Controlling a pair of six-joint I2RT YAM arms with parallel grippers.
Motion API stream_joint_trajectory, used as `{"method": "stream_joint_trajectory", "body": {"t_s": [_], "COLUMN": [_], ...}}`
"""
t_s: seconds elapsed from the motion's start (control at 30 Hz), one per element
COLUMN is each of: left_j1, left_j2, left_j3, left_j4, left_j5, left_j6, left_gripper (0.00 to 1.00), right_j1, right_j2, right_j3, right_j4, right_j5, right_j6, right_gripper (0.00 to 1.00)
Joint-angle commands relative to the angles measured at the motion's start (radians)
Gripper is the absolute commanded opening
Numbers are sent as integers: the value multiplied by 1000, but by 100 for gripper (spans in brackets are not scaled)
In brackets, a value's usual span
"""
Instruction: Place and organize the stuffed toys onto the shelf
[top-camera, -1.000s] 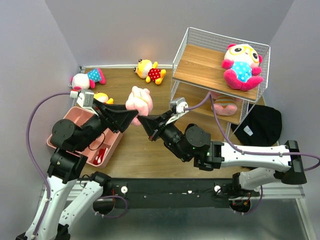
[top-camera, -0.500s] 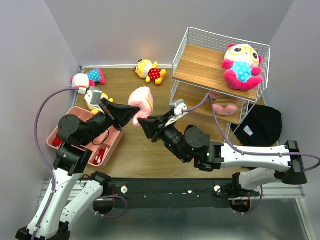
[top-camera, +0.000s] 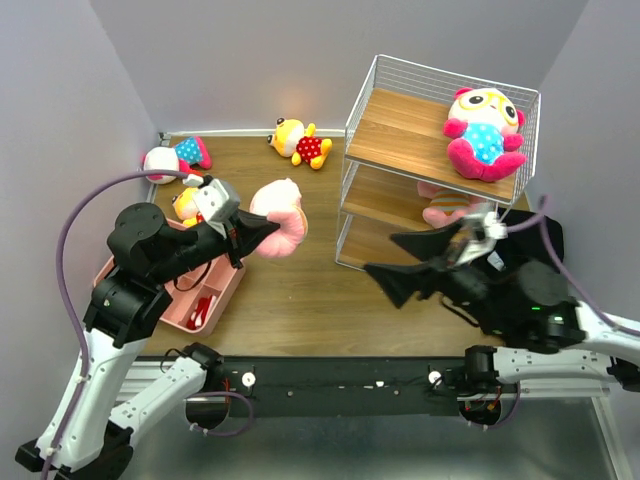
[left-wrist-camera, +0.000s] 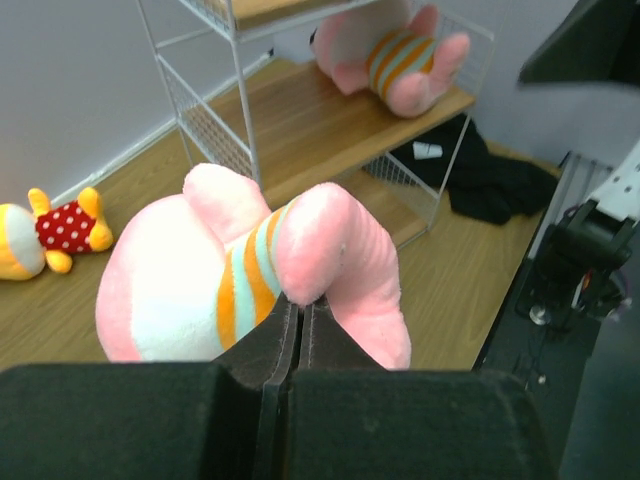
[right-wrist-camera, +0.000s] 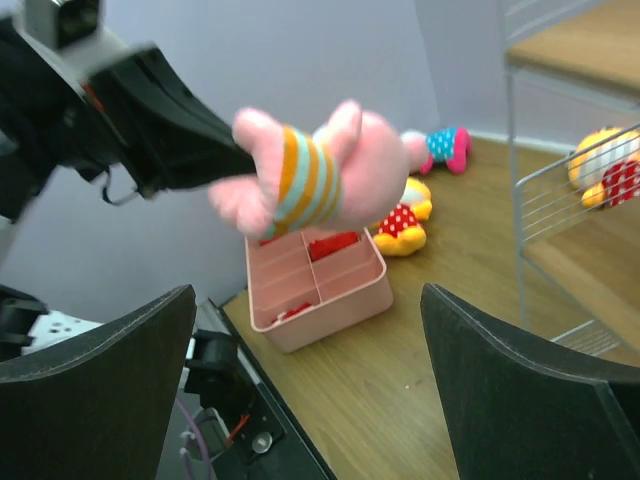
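A pink striped pig hangs above the table with my left gripper shut on one of its limbs. In the left wrist view the jaws pinch the pig tight. My right gripper stands open and empty in front of the shelf; its wrist view looks back at the pig. On the top board lies a white-faced toy. A second pig rests on the middle board. Loose on the table are a yellow toy, another white-faced toy and a half-hidden yellow toy.
A pink divided tray holding red pieces sits under my left arm at the table's left. A black cloth lies to the right of the shelf. Grey walls close in the table on three sides.
My left gripper shut on the pig while the right gripper let go of it, opened wide and drew back right, in front of the shelf. The pig now hangs from the left gripper alone.
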Motion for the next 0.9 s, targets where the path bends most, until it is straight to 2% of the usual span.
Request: {"method": "stream_joint_trajectory", "body": {"t_s": [0.0, 0.13, 0.17, 0.3, 0.37, 0.4, 0.5, 0.63, 0.87], "left_j1": [-138, -299, -380, -601, -686, -777, -935, -1069, -1181], "left_j2": [21, 36, 30, 49, 87, 102, 147, 191, 292], "left_j3": [38, 7, -8, -34, -21, -13, 24, 61, 69], "left_j4": [-199, -188, -175, -119, -124, -134, -148, -167, -86], "left_j5": [-196, -341, -409, -587, -679, -764, -887, -1013, -1110], "left_j6": [163, 166, 166, 224, 276, 295, 362, 424, 605], "left_gripper": [0, 0, 0, 0, 0, 0, 0, 0, 0], "right_j1": [3, 3, 3, 4, 3, 3, 3, 4, 3], "right_j2": [-107, -153, -164, -228, -268, -279, -316, -331, -343], "right_j3": [98, 195, 216, 227, 229, 227, 215, 206, 195], "right_j4": [-228, -313, -323, -334, -339, -343, -337, -345, -345], "right_j5": [-41, 16, 31, 76, 109, 119, 137, 149, 156], "right_j6": [-84, -148, -164, -205, -219, -220, -230, -237, -250], "right_gripper": [100, 100, 100, 100, 100, 100, 100, 100, 100]}}
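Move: The pink toy is already in the left fingers, held by its lower body. The shelf it is bound for has its middle about 16 cm ahead of that hand, 25 cm to its right and 20 cm lower. The striped toy on the middle deck lies some 12 cm ahead, 30 cm right and 15 cm below; the blue-dotted toy on the top deck some 16 cm ahead, 31 cm right and 5 cm above. From the right hand, the shelf's middle is about 21 cm ahead, 9 cm right and 20 cm down. The pink toy is swung right, back and down, some 15 cm in all, by the left hand, which keeps its fingers shut on it and rolls clockwise as seen along the fingers, tips dipping about 20 degrees, bringing it around towards the shelf's front. The right hand, empty and wide open, draws off about 16 cm to the right, rising early on, and clears the way. ##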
